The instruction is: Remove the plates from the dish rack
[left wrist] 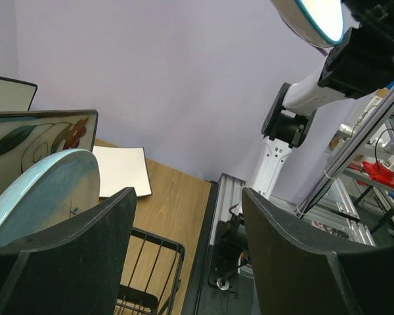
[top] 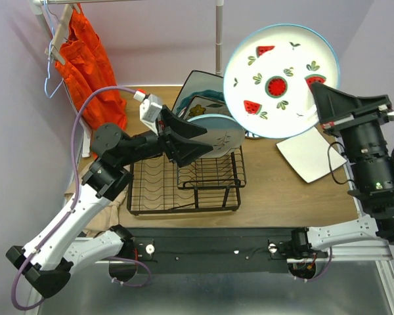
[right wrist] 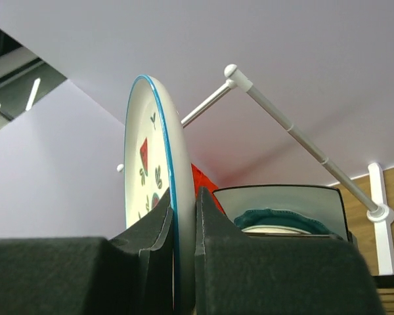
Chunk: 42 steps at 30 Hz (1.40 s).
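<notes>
My right gripper [top: 319, 110] is shut on the rim of a round white plate with watermelon prints and a blue edge [top: 280, 80], holding it high above the table's right side. In the right wrist view this plate [right wrist: 148, 190] stands edge-on in that gripper [right wrist: 182, 226]. The black wire dish rack [top: 154, 190] holds a mint round plate [top: 223, 134], a square flower plate [top: 202, 105] and a dark teal plate [top: 210, 95]. My left gripper [top: 207, 141] hangs open over the rack. In its wrist view, nothing is in the gripper [left wrist: 187, 243] and the mint plate [left wrist: 43, 190] lies just outside the left finger.
A white square plate [top: 310, 156] lies flat on the wooden table to the right of the rack. An orange garment [top: 85, 62] hangs from a hanger at the back left. A white pole [top: 218, 36] stands behind the rack.
</notes>
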Each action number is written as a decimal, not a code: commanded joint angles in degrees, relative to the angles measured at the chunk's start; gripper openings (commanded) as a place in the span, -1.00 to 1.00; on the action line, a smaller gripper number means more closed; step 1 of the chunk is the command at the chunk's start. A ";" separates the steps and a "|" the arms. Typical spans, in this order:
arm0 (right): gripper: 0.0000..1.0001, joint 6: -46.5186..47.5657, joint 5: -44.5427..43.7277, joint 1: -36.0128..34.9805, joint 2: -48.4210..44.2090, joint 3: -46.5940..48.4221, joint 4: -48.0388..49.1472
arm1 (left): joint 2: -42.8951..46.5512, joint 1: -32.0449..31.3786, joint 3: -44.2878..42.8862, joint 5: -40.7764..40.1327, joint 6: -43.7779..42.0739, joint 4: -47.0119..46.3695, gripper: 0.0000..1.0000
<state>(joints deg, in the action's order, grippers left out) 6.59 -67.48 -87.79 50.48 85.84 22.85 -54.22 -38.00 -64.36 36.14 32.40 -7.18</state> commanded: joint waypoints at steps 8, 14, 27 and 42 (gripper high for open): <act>-0.99 14.94 9.91 -0.28 24.29 25.94 7.03 | 5.00 0.21 -5.51 -16.50 -4.54 7.09 0.48; -0.99 14.07 12.46 0.86 29.76 29.55 6.86 | 7.63 0.38 -11.66 -29.69 -4.45 12.09 0.41; -0.99 -28.54 34.68 27.48 38.11 35.88 -17.49 | 20.12 0.38 -4.90 -48.88 0.91 23.44 0.40; -0.99 -60.72 61.59 63.16 42.60 38.54 -17.14 | 20.64 0.47 -6.92 -47.04 -2.17 26.08 0.40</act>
<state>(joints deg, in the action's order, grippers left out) -42.74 -13.74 -30.57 97.45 122.37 -3.36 -34.50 -37.87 -70.85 -10.41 31.31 18.48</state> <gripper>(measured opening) 0.185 0.702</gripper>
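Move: The right hand already grips the watermelon plate high up. The striped plate at the table's back lies about 38 cm ahead of that hand, level sideways and some 55 cm down, the pink plate about 43 cm ahead and 16 cm right. The plates in the rack stand roughly 20 cm ahead and 21 cm left. From the empty left hand the striped plate is about 39 cm ahead and 28 cm right. The right hand carries the watermelon plate left, then 25 cm forward; the left hand swings 15 cm left. ##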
